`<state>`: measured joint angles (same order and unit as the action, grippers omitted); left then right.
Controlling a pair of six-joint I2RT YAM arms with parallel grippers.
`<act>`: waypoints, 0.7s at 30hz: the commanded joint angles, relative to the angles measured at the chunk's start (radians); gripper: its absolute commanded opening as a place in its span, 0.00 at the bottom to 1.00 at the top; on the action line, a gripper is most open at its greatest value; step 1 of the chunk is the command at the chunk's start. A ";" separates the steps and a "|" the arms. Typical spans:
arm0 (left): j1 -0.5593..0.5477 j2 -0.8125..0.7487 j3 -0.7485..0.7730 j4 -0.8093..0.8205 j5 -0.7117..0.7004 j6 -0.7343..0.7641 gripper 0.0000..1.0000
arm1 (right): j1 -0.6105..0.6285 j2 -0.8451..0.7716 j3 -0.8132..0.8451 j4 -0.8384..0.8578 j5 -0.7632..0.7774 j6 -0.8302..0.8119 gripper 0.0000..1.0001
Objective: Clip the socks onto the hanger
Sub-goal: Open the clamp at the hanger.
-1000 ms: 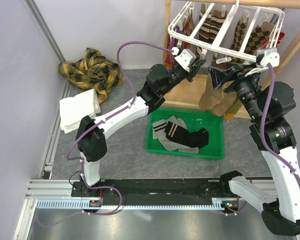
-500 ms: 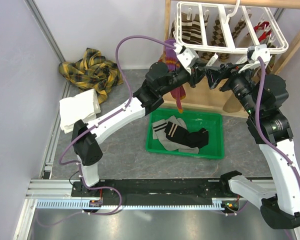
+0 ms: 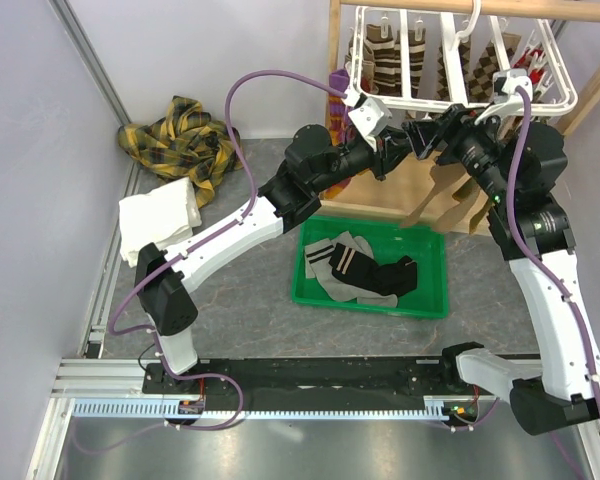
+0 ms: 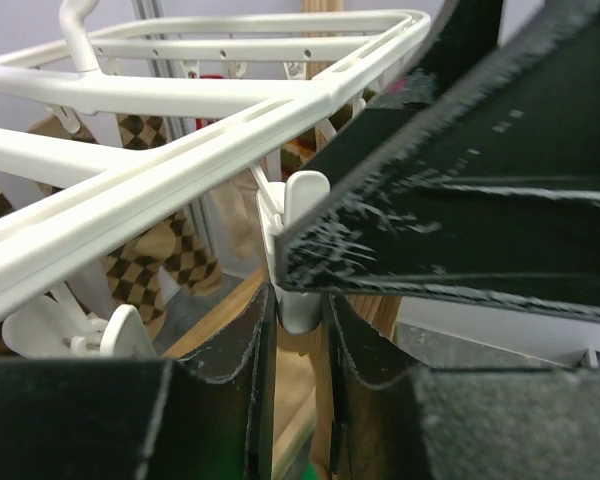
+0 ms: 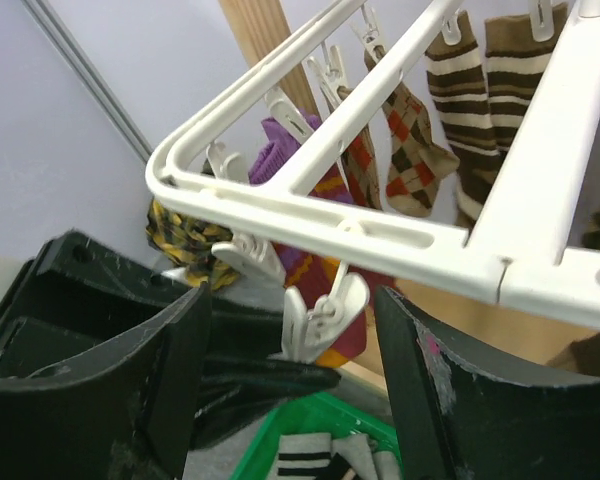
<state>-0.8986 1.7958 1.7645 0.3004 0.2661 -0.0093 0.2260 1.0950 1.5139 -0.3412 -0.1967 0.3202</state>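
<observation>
The white hanger [image 3: 450, 100] hangs at the top right with brown striped socks [image 3: 390, 60] and argyle ones clipped to it. More socks [image 3: 355, 262], grey and black, lie in the green bin [image 3: 430, 300]. My left gripper [image 3: 392, 152] is raised to the hanger's near-left corner and is shut on the lower end of a dangling white clip [image 4: 302, 215]. My right gripper [image 3: 427, 140] faces it, open, with one finger on each side of that same clip [image 5: 325, 310] and nothing held. A purple sock [image 5: 280, 150] hangs just behind the clip.
A yellow plaid cloth [image 3: 185, 140] and a folded white towel [image 3: 160, 225] lie at the left by the wall. The wooden frame [image 3: 335, 50] that carries the hanger stands behind it. Tan socks [image 3: 450, 195] hang low behind the right arm.
The hanger has swung from tilted back to level. Both grippers have stayed at its near-left corner, the left one moving right with the clip. The right jaws have narrowed slightly.
</observation>
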 commanded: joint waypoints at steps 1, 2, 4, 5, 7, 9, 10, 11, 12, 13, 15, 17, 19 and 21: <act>-0.020 -0.026 -0.014 -0.049 0.110 -0.063 0.02 | -0.051 0.029 0.032 0.097 -0.116 0.144 0.72; -0.019 -0.024 -0.016 -0.049 0.110 -0.064 0.02 | -0.060 0.034 0.031 0.103 -0.127 0.160 0.72; -0.019 -0.018 -0.013 -0.049 0.111 -0.067 0.02 | -0.088 0.049 0.020 0.131 -0.162 0.213 0.72; -0.020 -0.016 -0.014 -0.049 0.111 -0.069 0.02 | -0.096 0.052 0.016 0.142 -0.176 0.233 0.71; -0.020 -0.013 -0.011 -0.047 0.111 -0.073 0.02 | -0.114 0.055 -0.003 0.181 -0.208 0.276 0.70; -0.020 -0.010 -0.014 -0.047 0.113 -0.078 0.02 | -0.123 0.060 -0.012 0.194 -0.214 0.290 0.68; -0.019 -0.009 -0.013 -0.046 0.114 -0.080 0.02 | -0.123 0.063 -0.015 0.195 -0.216 0.296 0.67; -0.020 -0.009 -0.013 -0.044 0.116 -0.083 0.02 | -0.126 0.062 -0.020 0.199 -0.218 0.301 0.65; -0.019 -0.009 -0.014 -0.044 0.116 -0.087 0.02 | -0.129 0.062 -0.032 0.205 -0.219 0.303 0.64; -0.019 -0.007 -0.016 -0.044 0.117 -0.090 0.02 | -0.132 0.060 -0.037 0.208 -0.221 0.310 0.63; -0.016 -0.007 -0.020 -0.040 0.117 -0.101 0.02 | -0.137 0.059 -0.049 0.218 -0.230 0.315 0.59; -0.016 -0.007 -0.023 -0.035 0.125 -0.113 0.02 | -0.142 0.054 -0.058 0.223 -0.234 0.318 0.56; -0.011 -0.007 -0.022 -0.029 0.137 -0.132 0.02 | -0.145 0.054 -0.069 0.232 -0.236 0.318 0.53; -0.007 -0.006 -0.025 -0.024 0.143 -0.153 0.02 | -0.146 0.052 -0.078 0.238 -0.239 0.319 0.49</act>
<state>-0.8913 1.7958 1.7603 0.3054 0.2775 -0.0788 0.0875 1.1557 1.4483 -0.1776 -0.4141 0.6189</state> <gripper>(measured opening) 0.261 0.508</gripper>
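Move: Straight ahead of the right hand by about 3 cm, and a touch lower, is the clamp that the left fingers already hold at their pads. The hanger's front bar runs about 4 cm above this clamp. The next clamp sits some 4 cm to the left of it and 4 cm farther out, and the purple sock hangs roughly 11 cm ahead of the right hand, 8 cm to its left and 5 cm lower. Easing forward about 2.5 cm, the right hand brings its open fingers to either side of the held clamp, rolling some 15 degrees so that its left side rises. The fingers close from about three quarters open to half, narrowing on the clamp's two handles, while the left hand stays in place and keeps its pinch on the clamp. ##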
